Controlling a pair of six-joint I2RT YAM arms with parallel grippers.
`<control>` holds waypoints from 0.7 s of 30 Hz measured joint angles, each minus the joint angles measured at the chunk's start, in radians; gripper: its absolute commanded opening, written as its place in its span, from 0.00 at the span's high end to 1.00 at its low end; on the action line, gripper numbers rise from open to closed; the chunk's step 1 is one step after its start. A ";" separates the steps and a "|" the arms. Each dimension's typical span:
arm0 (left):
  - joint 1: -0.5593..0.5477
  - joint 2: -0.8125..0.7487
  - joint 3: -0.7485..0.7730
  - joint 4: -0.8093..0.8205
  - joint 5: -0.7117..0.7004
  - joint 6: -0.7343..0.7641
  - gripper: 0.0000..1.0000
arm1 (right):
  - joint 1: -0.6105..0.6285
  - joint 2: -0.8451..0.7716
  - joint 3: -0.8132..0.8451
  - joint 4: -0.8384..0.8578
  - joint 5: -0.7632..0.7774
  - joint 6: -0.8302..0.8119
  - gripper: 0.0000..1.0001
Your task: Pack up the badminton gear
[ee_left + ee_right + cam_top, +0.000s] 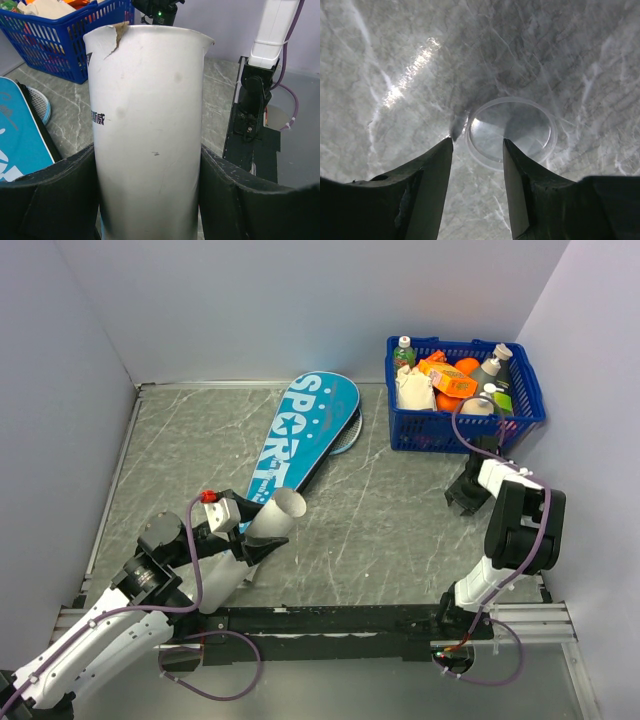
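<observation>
My left gripper (236,532) is shut on a long white tube (252,540), which is tilted with its open end up and away. In the left wrist view the tube (150,115) fills the gap between both black fingers (60,200); its rim is torn. The blue bag lettered SPORT (300,435) lies flat mid-table, and a racket head (352,430) sticks out from under its far edge. My right gripper (477,142) hangs open just above the table. A clear round lid (512,130) lies there, its near rim between the fingertips.
A blue mesh basket (465,428) full of bottles and packets stands at the back right, also in the left wrist view as the basket (55,42). Grey walls close the table on three sides. The right arm's base (250,115) stands at the front right.
</observation>
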 measured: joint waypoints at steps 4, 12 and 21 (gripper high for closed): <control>0.000 0.000 0.000 0.000 0.000 0.000 0.99 | 0.000 0.016 0.009 -0.001 0.001 0.000 0.60; 0.000 0.000 0.000 0.000 0.000 0.000 0.99 | 0.000 0.022 0.017 0.006 0.000 0.000 0.75; 0.000 -0.001 0.000 -0.001 0.000 0.000 0.99 | 0.002 0.029 0.017 0.017 0.001 -0.002 0.84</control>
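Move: The clear round lid lies flat on the table under the right hand. Its near-left rim is between the open fingertips, and its middle is about 3 cm to the right and 1 cm lower. The blue basket's middle is some 29 cm ahead, 2 cm right and 8 cm higher; the blue racket cover lies roughly 15 cm ahead and 47 cm left. From the left hand the lid is about 17 cm ahead, 60 cm right and 26 cm down. Edging forward only about half a centimetre, low over the table with its fingers still pointing steeply down, the right hand steadily closes from about half open to nearly shut, bringing its fingertips together at the near-left rim of the clear lid to pinch it. The left hand stays still and keeps its hold on the white tube, raised with its mouth open. ##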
